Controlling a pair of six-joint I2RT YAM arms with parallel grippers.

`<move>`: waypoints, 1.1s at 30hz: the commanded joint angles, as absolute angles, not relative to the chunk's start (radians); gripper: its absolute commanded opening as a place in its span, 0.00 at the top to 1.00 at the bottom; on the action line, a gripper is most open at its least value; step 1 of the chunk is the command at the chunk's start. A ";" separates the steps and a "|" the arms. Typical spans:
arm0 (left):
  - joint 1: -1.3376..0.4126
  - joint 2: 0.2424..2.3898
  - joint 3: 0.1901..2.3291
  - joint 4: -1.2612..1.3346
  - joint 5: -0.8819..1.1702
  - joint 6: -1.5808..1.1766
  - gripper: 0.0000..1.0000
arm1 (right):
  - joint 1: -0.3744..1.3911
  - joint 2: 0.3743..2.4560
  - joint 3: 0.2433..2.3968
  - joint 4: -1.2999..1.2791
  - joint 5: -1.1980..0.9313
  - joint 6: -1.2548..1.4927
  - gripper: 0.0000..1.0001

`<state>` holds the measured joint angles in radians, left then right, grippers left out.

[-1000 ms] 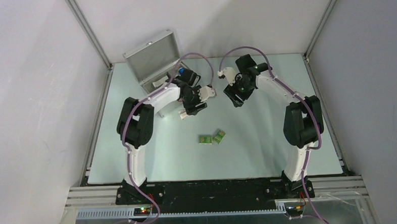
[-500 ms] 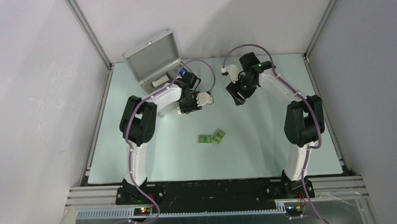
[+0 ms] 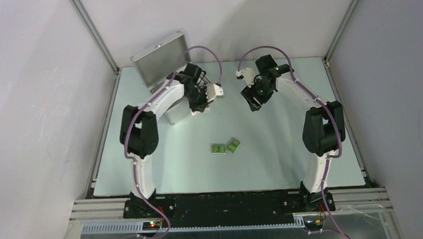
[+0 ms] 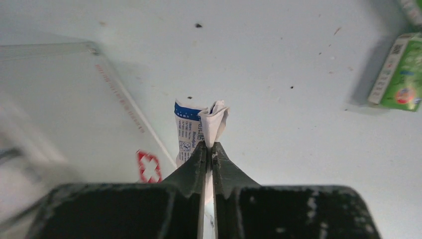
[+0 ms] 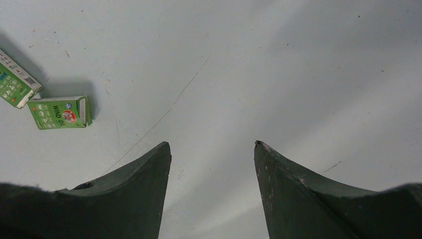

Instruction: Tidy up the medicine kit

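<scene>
The medicine kit [image 3: 159, 58] stands at the back left, a silver case with its lid raised. In the left wrist view its pale front with a red cross [image 4: 148, 167] lies to the left. My left gripper [image 4: 209, 145] is shut on a thin white packet with blue print [image 4: 213, 117], held above the table beside the case. From above, the left gripper [image 3: 198, 105] hangs at the case's right side. My right gripper [image 5: 213, 144] is open over bare table with nothing between its fingers; seen from above, the right gripper [image 3: 253, 102] is at the back centre.
Two small green boxes [image 3: 218, 148] [image 3: 233, 145] lie side by side mid-table, also seen as green boxes [image 5: 59, 112] [image 5: 15, 84] in the right wrist view and one green box [image 4: 398, 77] in the left. Walls and metal frame posts enclose the table.
My left gripper has shut on the white packet and moved up. The right arm shifted slightly back early on and has since held still.
</scene>
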<state>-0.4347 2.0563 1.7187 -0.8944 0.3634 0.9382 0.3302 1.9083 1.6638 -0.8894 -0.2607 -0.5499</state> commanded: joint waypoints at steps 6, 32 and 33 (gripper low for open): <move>-0.376 1.859 1.907 -0.917 0.250 0.785 0.96 | 0.341 1.906 1.682 -0.880 -0.239 -0.559 0.34; -0.226 2.169 2.127 -0.919 -0.048 0.710 0.66 | 0.381 1.867 1.626 -0.877 -0.172 -0.602 0.34; -0.228 2.167 2.137 -0.919 -0.056 0.692 0.63 | 0.381 1.866 1.625 -0.877 -0.173 -0.602 0.34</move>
<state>-0.2230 2.1956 2.0987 -0.9291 -0.0280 0.7242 0.3759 1.9083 1.6341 -0.8845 -0.1867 -0.5827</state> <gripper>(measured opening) 0.295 0.664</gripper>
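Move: The left hand already holds the small white packet by its end, just outside the open case. The case compartment for it lies about 13 cm ahead, 14 cm left and 2 cm above this hand. On the way, the red cross on the front wall is some 3 cm ahead and 3 cm left; the bagged bandage roll sits about 12 cm ahead and 6 cm left. From the right hand that compartment is roughly 12 cm ahead and 34 cm left. Left hand arcs over the case's front wall, 13 cm left, 12 cm forward, lowers, and opens on the packet. ##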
